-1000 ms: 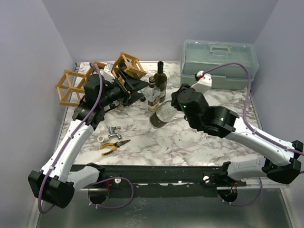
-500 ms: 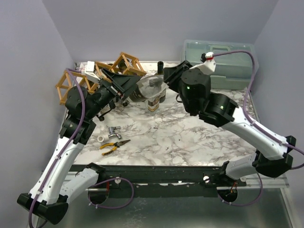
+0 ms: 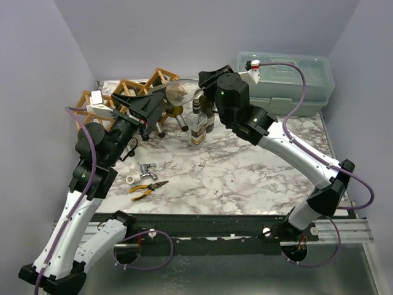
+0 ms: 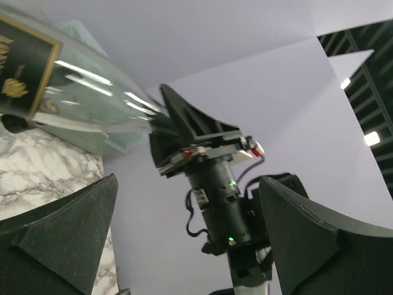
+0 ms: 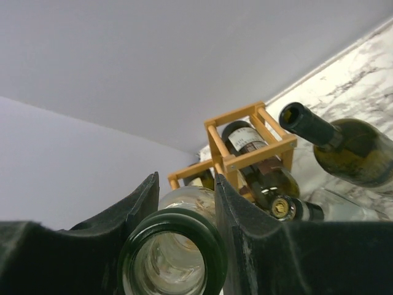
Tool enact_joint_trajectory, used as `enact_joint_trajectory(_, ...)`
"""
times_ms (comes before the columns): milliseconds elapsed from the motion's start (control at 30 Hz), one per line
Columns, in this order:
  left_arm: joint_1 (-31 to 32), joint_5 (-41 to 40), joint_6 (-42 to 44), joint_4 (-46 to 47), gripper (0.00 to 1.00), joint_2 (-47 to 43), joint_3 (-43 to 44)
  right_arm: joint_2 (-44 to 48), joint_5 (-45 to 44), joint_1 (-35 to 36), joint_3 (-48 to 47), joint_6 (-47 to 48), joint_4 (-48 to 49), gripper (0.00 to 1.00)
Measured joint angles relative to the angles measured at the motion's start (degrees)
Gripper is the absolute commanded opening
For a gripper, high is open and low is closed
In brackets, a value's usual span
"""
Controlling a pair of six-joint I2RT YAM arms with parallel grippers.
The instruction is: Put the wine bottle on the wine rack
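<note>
A clear glass wine bottle (image 3: 177, 93) hangs tilted in the air at the back of the table, its neck clamped by my right gripper (image 3: 206, 81). In the right wrist view its green mouth (image 5: 172, 261) sits between the shut fingers. The wooden wine rack (image 3: 126, 85) stands at the back left, just beyond the bottle, and holds a dark bottle (image 5: 252, 147) in one cell. My left gripper (image 3: 153, 106) is open beside the bottle's body, and nothing lies between its fingers (image 4: 61, 227). The labelled bottle body (image 4: 67, 86) shows beyond them.
Two bottles (image 3: 198, 121) stand upright right of the rack. A translucent toolbox (image 3: 285, 74) sits at the back right. Yellow-handled pliers (image 3: 147, 187), a metal fitting (image 3: 146, 169) and a white ring (image 3: 131, 179) lie at the front left.
My right arm has carried the bottle up from the table's middle, back and left toward the rack. My left gripper has swung left and its jaws have widened.
</note>
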State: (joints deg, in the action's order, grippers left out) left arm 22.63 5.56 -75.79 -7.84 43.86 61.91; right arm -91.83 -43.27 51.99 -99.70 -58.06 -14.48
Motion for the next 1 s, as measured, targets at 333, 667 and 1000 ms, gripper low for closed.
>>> enact_joint_trajectory(333,0.00,-8.33,-4.50,12.26,0.99,7.67,-7.89,-0.35,5.11,-2.32,0.52,-6.62,7.74,0.01)
enact_joint_trajectory(667,0.39,-13.75,-7.26,28.06,0.99,15.47,-9.70,2.27,9.40,-5.75,8.20,-16.52,13.33,0.01)
enact_joint_trajectory(1000,0.37,-15.12,-14.60,33.79,0.99,22.38,-9.68,3.17,10.34,-7.45,11.87,-18.25,17.53,0.01)
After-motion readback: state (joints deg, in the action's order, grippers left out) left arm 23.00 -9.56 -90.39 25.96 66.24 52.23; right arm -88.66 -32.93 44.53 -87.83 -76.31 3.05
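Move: The clear wine bottle hangs from the right hand by its neck, base end low: its middle lies about 12 cm to the left of the right hand and 6 cm below. From the open left hand that middle is some 13 cm ahead, 8 cm to the right and 11 cm lower. The wine rack stands about 25 cm ahead of the left hand, 9 cm to its left and 35 cm down. Below the right hand by about 30 cm, the square bottle stands 3 cm ahead and 3 cm left, the dark bottle 8 cm ahead and 3 cm right. The left hand, jaws staying wide open, reaches about 13 cm forward and some 5 cm down to the hanging bottle's body, rolling about 15 degrees so its left side dips, until the glass stands in line with the gap between its upper and lower fingers. Keeping its grip on the neck, the right hand rolls some 25 degrees to swing the base end up towards the left hand, while shifting only about 3 cm forward. ##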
